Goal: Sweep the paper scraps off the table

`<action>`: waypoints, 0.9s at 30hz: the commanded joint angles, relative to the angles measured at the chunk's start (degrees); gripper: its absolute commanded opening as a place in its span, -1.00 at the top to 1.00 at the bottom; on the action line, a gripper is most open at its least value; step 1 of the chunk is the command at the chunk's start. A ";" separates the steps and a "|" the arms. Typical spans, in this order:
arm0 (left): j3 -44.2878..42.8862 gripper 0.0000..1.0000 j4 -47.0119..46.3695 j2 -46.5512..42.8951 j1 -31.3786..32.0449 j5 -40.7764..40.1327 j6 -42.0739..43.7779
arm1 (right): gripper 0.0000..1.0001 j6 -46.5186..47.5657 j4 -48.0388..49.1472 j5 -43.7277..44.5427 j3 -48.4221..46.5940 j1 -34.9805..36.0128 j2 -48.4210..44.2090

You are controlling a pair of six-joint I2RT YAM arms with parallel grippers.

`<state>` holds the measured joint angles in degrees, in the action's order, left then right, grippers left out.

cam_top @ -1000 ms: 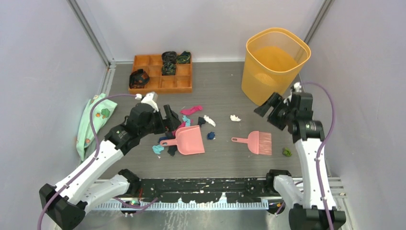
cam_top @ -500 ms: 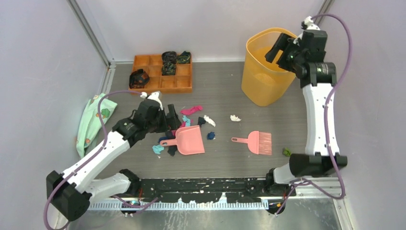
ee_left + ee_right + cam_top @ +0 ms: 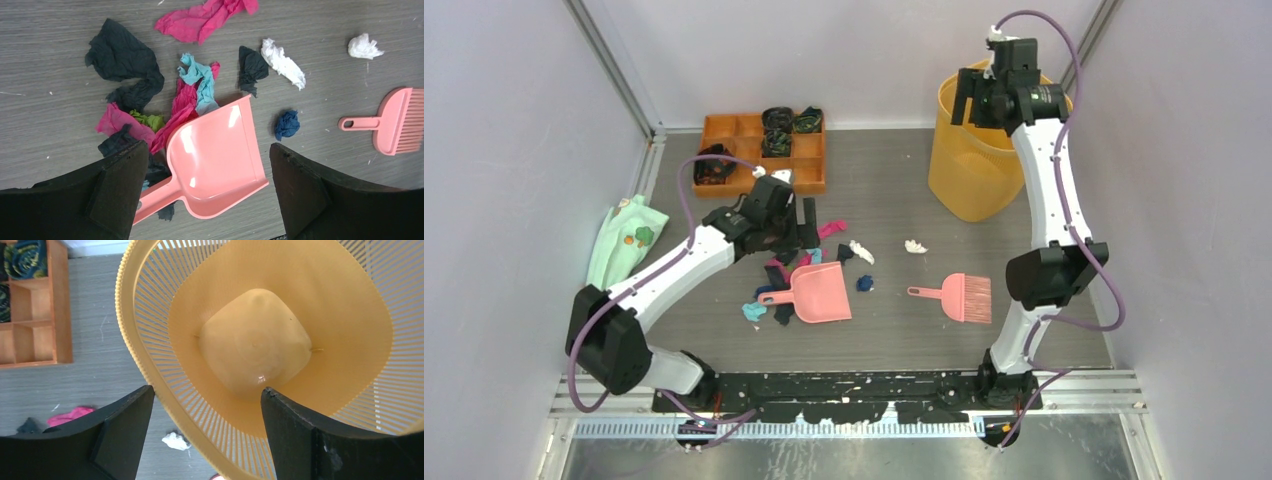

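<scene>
Paper scraps (image 3: 786,268) in magenta, teal, black, white and dark blue lie bunched mid-table around a pink dustpan (image 3: 817,293). In the left wrist view the magenta scrap (image 3: 200,20), black scrap (image 3: 125,55), white scrap (image 3: 282,62) and dark blue ball (image 3: 287,124) ring the dustpan (image 3: 215,155). My left gripper (image 3: 796,225) (image 3: 207,150) hangs open above the dustpan, holding nothing. The right gripper (image 3: 977,105) (image 3: 207,391) is open and empty, high over the near rim of the yellow bin (image 3: 150,370). The table (image 3: 894,190) is dark grey wood grain.
A pink brush (image 3: 959,297) (image 3: 395,122) lies right of the dustpan. The yellow bin (image 3: 964,170) stands at the back right, an orange compartmented tray (image 3: 744,175) with looped bands at the back left. A mint-green cloth (image 3: 624,240) lies by the left wall.
The right arm has swung up and back from beside the brush to over the bin. The left gripper has shifted back and to the right over the scraps. Both stayed open.
</scene>
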<state>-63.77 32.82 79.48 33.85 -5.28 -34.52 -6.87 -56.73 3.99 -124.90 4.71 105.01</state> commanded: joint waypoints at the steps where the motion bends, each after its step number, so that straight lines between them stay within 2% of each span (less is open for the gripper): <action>1: -1.57 -0.85 -1.16 0.63 -0.92 2.05 3.09 | -0.66 6.42 -3.37 4.13 -4.29 2.37 4.30; 8: 1.40 -0.85 -3.50 0.11 -4.39 7.28 3.68 | -0.47 6.42 -2.44 6.21 -0.06 3.39 6.25; 12: 2.30 -0.86 -3.96 0.05 -5.08 8.38 3.85 | 0.50 6.48 -3.00 8.37 0.46 3.54 6.91; 16: 3.13 -0.85 -4.60 -0.28 -5.20 8.88 3.64 | 0.85 6.27 -3.02 7.61 0.75 3.61 5.76; 20: 3.84 -0.85 -5.30 -0.01 -5.24 9.67 2.90 | 0.99 5.71 -2.01 3.76 0.65 5.19 4.03; 27: 4.42 -0.84 -5.46 -0.62 -5.20 9.93 2.48 | 0.99 5.78 -3.26 -0.43 -6.99 9.19 7.22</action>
<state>-59.68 29.39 80.55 28.84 3.73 -32.12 -0.82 -61.39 9.30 -125.58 11.05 111.35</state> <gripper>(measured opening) 0.924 0.136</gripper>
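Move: The yellow bin's left rim lies just under the open right hand, some 6 cm below, 2 cm ahead and 1 cm left, with the bin's middle about 2 cm ahead, 8 cm right and 19 cm below. On the table roughly 32 cm beneath, the single white scrap is 12 cm back and 6 cm left, and the pink brush 24 cm back and 2 cm right. From the left hand the rim is about 15 cm ahead, 25 cm right and 12 cm higher. The bin's left rim is pinched by the right hand, which sinks about 6 cm with a slight forward-left drift, tips some 10 degrees further down, and shuts its fingers across the rim. Keeping hold, the right hand then draws back nearly 2 cm and swings left about 3 cm. The left hand, fingers still wide open, sinks about 2 cm above the dustpan and scraps. ##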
